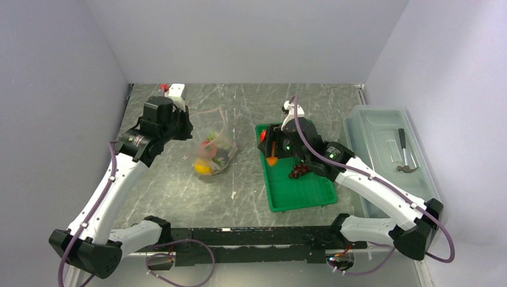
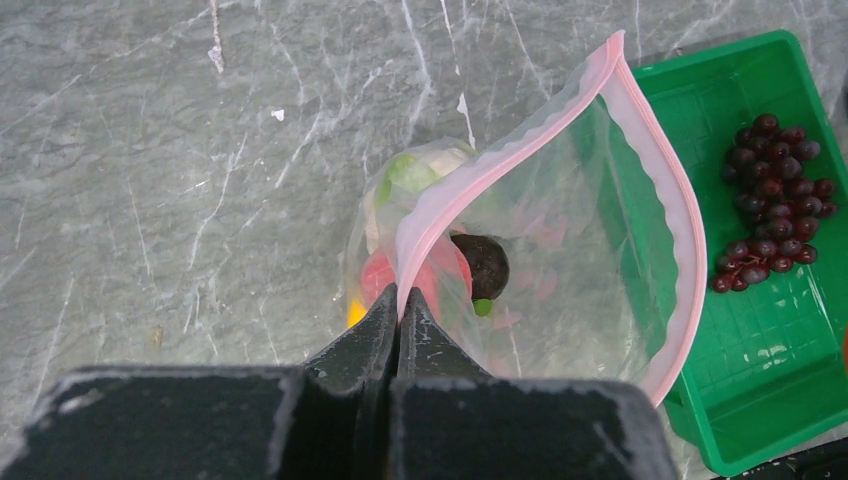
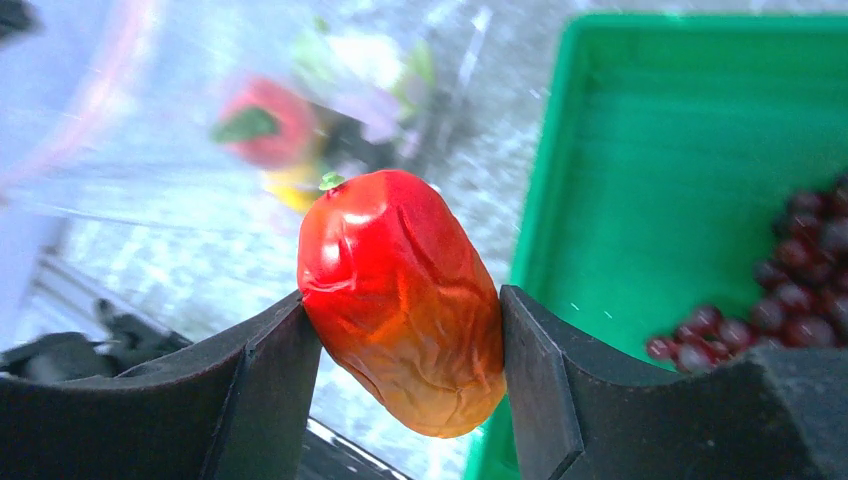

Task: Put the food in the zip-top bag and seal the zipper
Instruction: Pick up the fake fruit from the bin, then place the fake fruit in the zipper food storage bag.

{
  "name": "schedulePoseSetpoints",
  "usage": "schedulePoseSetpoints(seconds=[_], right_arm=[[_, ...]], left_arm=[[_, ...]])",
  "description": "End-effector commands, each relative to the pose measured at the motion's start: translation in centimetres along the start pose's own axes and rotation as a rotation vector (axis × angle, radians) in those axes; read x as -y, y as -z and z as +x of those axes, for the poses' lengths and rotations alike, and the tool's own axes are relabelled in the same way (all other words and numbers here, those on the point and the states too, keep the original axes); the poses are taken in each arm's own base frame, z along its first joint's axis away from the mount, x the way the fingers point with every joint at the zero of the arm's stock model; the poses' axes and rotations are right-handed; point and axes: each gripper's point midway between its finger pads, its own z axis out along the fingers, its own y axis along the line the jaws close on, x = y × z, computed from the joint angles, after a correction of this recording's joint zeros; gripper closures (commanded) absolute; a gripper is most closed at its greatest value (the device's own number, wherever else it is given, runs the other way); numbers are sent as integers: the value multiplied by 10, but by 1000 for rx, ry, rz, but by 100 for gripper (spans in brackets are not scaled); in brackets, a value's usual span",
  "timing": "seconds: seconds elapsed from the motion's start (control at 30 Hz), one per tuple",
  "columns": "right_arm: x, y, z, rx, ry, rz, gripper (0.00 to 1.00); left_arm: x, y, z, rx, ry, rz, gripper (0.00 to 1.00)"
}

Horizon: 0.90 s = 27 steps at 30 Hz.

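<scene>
The clear zip-top bag (image 1: 214, 149) hangs open left of centre, its pink zipper (image 2: 655, 170) forming a wide loop. My left gripper (image 2: 399, 300) is shut on the pink strip at the mouth's near end. Inside the bag lie a dark round fruit (image 2: 483, 263), red pieces, pale green lettuce (image 2: 412, 172) and something yellow (image 1: 202, 168). My right gripper (image 3: 400, 310) is shut on the red-orange oblong fruit (image 3: 405, 300), held above the green tray's left edge. A dark red grape bunch (image 2: 772, 205) lies in the tray (image 1: 302, 192).
A large clear lidded box (image 1: 388, 155) with a grey hammer (image 1: 405, 156) on it stands at the right. White walls close in on three sides. The grey marbled table (image 1: 239, 197) lies between bag and tray.
</scene>
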Motion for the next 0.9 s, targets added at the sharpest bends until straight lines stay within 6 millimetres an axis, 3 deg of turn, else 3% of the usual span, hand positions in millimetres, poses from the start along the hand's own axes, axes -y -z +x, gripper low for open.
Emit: schedulePoseSetpoints(seconds=[0.0,0.23,0.43,0.6,0.87], right_arm=[[-63,23,-66,198,-61,-240,72],[-116,40,-108,339,-67,-426,72],[-145,45,-133,460,-37,-522,72],[-168,44,-141,530,7,-584,71],[-176,16,-140,586,68,-577,71]], left_arm=[[10,6,-13,58,-20,58,99],[23,10,-14,68,-35,139,100],[39,16,-15,85,-45,236,100],[49,16,-13,76,-46,291,100],[52,16,-12,70,-46,311,100]])
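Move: About 20 cm to the left of the right hand, 7 cm farther out and at much the same height gapes the zip-top bag's mouth; the food already in the bag lies some 18 cm below that mouth. The green bin's middle is roughly 11 cm right, 2 cm ahead and 21 cm down from the right hand, its grapes about 14 cm right and 5 cm ahead. For the left hand, pinching the rim, the mouth's middle is some 7 cm right and 4 cm ahead. Carrying the red-orange fake fruit still gripped, the right hand climbs about 14 cm and travels some 13 cm left towards the zip-top bag's mouth, the climb easing while the leftward travel goes on; its wrist swings up until the fingers point nearly level, forward and left. The left hand keeps its pinch on the rim, shifting about 4 cm right and turning slightly clockwise. ##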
